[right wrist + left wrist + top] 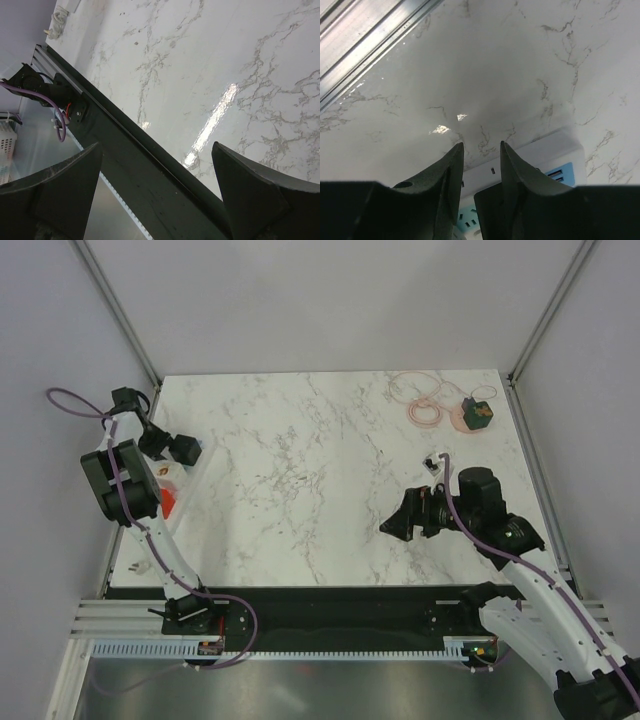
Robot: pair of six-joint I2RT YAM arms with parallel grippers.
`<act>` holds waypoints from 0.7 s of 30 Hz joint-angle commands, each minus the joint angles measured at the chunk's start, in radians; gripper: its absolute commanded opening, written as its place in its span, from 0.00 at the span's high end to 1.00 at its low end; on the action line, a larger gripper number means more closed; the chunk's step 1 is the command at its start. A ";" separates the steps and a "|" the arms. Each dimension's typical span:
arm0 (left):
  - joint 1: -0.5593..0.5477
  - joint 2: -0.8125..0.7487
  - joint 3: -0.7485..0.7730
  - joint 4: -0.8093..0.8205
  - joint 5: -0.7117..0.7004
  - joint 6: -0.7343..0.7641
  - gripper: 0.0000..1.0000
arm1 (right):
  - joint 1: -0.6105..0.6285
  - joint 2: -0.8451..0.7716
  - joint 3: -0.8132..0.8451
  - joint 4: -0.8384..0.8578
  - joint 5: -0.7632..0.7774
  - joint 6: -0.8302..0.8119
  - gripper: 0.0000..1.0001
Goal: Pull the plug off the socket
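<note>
The socket (540,150), a long white power strip with pale blue outlets (561,175), lies along the table's left edge (188,492). A black plug (487,210) stands in it. My left gripper (481,147) is lowered over the strip (185,452) with its fingers on either side of the plug. The right finger (520,175) is against the plug. A narrow gap shows between the left finger (451,175) and the plug. My right gripper (392,528) is wide open and empty above the table's front right part (156,145).
A coiled pink cable (420,400) and a green object (477,413) lie at the back right. A small black item (435,462) lies near the right arm. An orange-red piece (168,502) sits on the strip. A metal rail (365,45) runs beside the table's left edge.
</note>
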 commanded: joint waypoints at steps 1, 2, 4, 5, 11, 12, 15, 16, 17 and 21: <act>0.009 0.009 -0.018 -0.069 0.116 0.038 0.58 | 0.004 -0.018 -0.006 0.003 0.017 0.015 0.02; 0.007 0.006 -0.028 -0.070 0.131 0.042 0.58 | 0.003 -0.018 -0.006 0.003 0.016 0.018 0.02; 0.004 -0.005 -0.041 -0.069 0.158 0.052 0.58 | 0.003 -0.020 -0.008 0.003 0.014 0.020 0.02; 0.003 -0.006 -0.057 -0.067 0.165 0.062 0.58 | 0.004 -0.020 -0.008 0.003 0.016 0.018 0.02; -0.009 -0.031 -0.118 -0.062 0.234 0.092 0.57 | 0.004 0.001 0.003 0.016 0.020 0.024 0.02; -0.023 -0.037 -0.127 -0.061 0.250 0.098 0.57 | 0.004 0.006 0.003 0.020 0.020 0.024 0.02; -0.051 -0.068 -0.175 -0.046 0.283 0.104 0.57 | 0.004 0.020 0.008 0.031 0.019 0.024 0.02; -0.057 -0.080 -0.216 -0.035 0.297 0.101 0.57 | 0.003 0.024 0.009 0.032 0.017 0.024 0.02; -0.066 -0.091 -0.238 -0.007 0.311 0.098 0.57 | 0.003 0.028 0.009 0.036 0.019 0.024 0.02; -0.153 -0.140 -0.325 0.033 0.357 0.101 0.58 | 0.004 0.040 0.005 0.051 0.025 0.032 0.02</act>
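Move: The socket strip stands just to the right of my left hand. Its black plug, near the far end, is about 8 cm to the right, 1 cm back and 2 cm higher than my fingertips. The white plug sits some 9 cm back and 5 cm right, the red plug about 17 cm back and 4 cm right, both at similar height. From my right hand the black plug is about 27 cm ahead, 64 cm left and 14 cm lower. With my left fingers still half open and already against the strip's left side by the black plug, I sweep right about 10 cm, faster towards the end, drawing back some 4 cm. I sink 2 cm early on, then stay low, turning the wrist clockwise and dropping its left side, about 15 degrees each. This pushes the strip's far end along ahead of my fingers. ##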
